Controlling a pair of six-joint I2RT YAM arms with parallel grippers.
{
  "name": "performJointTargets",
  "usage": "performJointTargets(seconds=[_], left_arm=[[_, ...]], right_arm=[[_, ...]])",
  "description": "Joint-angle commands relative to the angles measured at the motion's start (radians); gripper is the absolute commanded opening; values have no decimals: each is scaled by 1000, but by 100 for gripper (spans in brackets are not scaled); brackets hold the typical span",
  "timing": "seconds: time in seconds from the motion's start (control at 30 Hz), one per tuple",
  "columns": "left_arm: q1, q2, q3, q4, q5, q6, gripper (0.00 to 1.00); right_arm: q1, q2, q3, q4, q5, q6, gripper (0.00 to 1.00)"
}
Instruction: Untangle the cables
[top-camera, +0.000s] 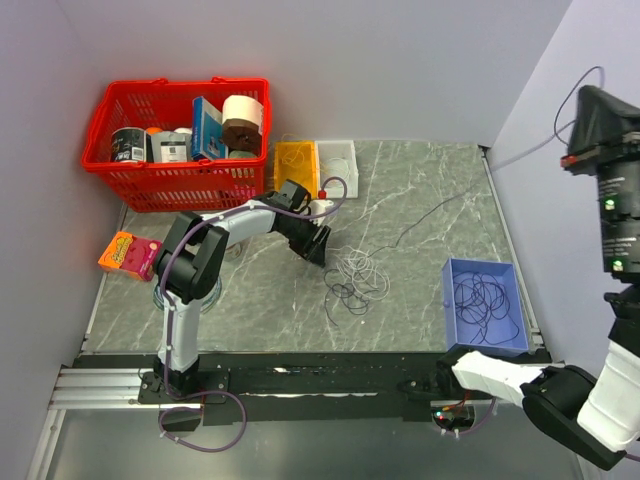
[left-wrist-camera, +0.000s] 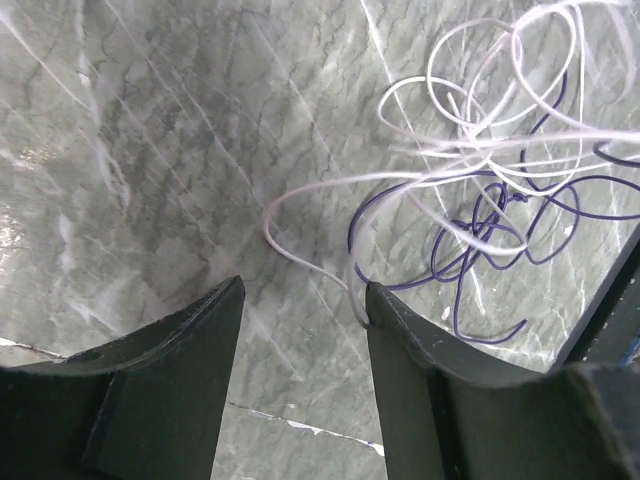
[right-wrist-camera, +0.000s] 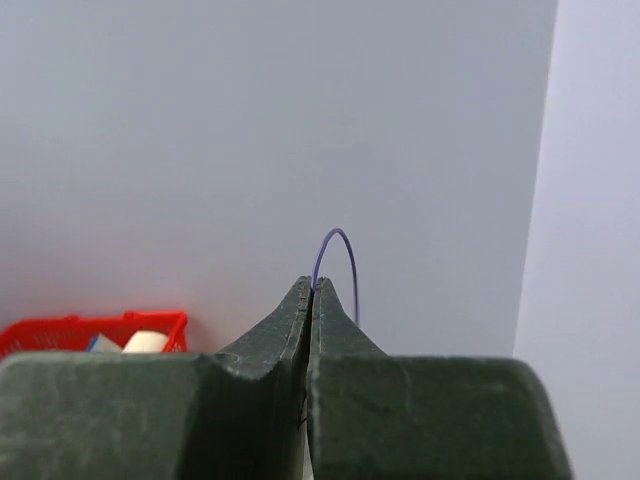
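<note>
The cables (top-camera: 355, 277) lie as a heap of pale grey-white and dark purple loops on the marble table, mid-right. My left gripper (top-camera: 318, 246) is low at the heap's left edge. In the left wrist view it (left-wrist-camera: 303, 290) is open, and a bend of white cable is at the tip of its right finger (left-wrist-camera: 400, 340); the heap (left-wrist-camera: 490, 190) lies up and to the right. My right gripper (top-camera: 592, 100) is raised high at the right. It (right-wrist-camera: 313, 285) is shut on a dark purple cable (right-wrist-camera: 342, 250), which runs slack down to the heap (top-camera: 440, 208).
A blue box (top-camera: 505, 270) at the right holds a coiled dark cable (top-camera: 482, 303). A yellow box (top-camera: 297, 165) and a white box (top-camera: 340, 160) stand at the back. A red basket (top-camera: 180, 180) of goods sits back left; an orange-pink box (top-camera: 128, 255) lies at the left edge.
</note>
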Motion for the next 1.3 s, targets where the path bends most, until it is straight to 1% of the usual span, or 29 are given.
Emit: performJointTargets(seconds=[0.0,0.07,0.1,0.13,0.17,0.2,0.23,0.3,0.43,0.5,0.6,0.63,0.73,0.77,0.8,0.87,0.9,0.93,1.0,1.03,1.1,1.13,1.17,1.2,1.23,1.27], left_arm=[[-3,-61,0,20,-19,26,58],[-3,-64,0,20,-28,37,59],[-3,-65,-3,21,-45,40,60],[0,-68,-4,23,-50,45,60],[-2,-68,-4,23,-53,48,60],[0,-68,2,20,-53,49,61],[0,-68,6,15,-55,54,61],[0,-76,12,15,-65,58,63],[0,-78,17,15,-104,74,65],[0,-74,26,9,-110,80,67],[1,-87,61,-18,-98,114,71],[1,-93,78,-58,-81,147,72],[-9,-149,167,-107,25,210,77],[-15,-169,181,-98,68,220,79],[-23,-209,174,-80,89,227,86],[-55,-240,144,-19,97,232,89],[-69,-243,143,-14,90,232,90],[-93,-237,149,-21,87,230,89],[-106,-207,176,-47,91,220,89],[-109,-199,183,-52,103,198,89],[-109,-186,175,-49,113,189,89],[-109,-188,164,-42,104,180,89],[-109,-188,143,-32,97,177,89],[-109,-194,131,-20,90,178,89],[-109,-196,123,-18,84,180,89],[-109,-200,108,-20,84,184,89]], right_arm=[[-6,29,61,7,70,-77,0],[-7,30,53,55,119,-141,0],[-6,44,73,73,134,-171,0],[-4,62,146,107,153,-244,0],[-2,99,172,133,213,-289,0],[-1,102,173,186,237,-331,0],[-1,102,168,258,251,-397,0],[2,114,185,315,257,-447,0],[39,142,269,447,272,-579,0],[53,141,266,510,288,-643,0],[68,118,204,517,300,-660,0],[68,108,165,507,294,-653,0],[68,108,119,457,292,-626,0],[68,116,113,452,297,-628,0],[67,122,108,448,298,-637,0],[68,128,99,443,305,-637,0],[68,124,91,440,311,-634,0],[68,107,53,437,323,-637,0],[62,75,-23,450,381,-660,0],[56,20,-141,507,398,-671,0],[38,-54,-288,585,427,-680,0],[12,-129,-432,620,435,-680,0],[-7,-161,-500,695,446,-680,0],[-30,-187,-613,720,465,-685,0],[-97,-224,-660,731,472,-682,0],[-134,-237,-697,681,466,-624,0]])
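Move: The tangle lies about 7 cm to the left gripper's right, 4 cm back and 3 cm below its fingertips; the white tray stands 22 cm ahead and 3 cm to the right of that hand, the orange tray 22 cm ahead and 6 cm to its left. High up, the right gripper holds the purple cable's end, with the blue bin about 3 cm ahead, 7 cm right and some 64 cm below, and the tangle 9 cm ahead, 20 cm left. Ease the half-open left gripper slightly forward, spread its fingers wide to come off the white strand, then lift it about 14 cm and carry it right, over the tangle, tilting the wrist some 30 degrees. Keep the right gripper shut on the purple cable; raise it further while swinging right and turning clockwise, then bring it forward and start down above the blue bin. ##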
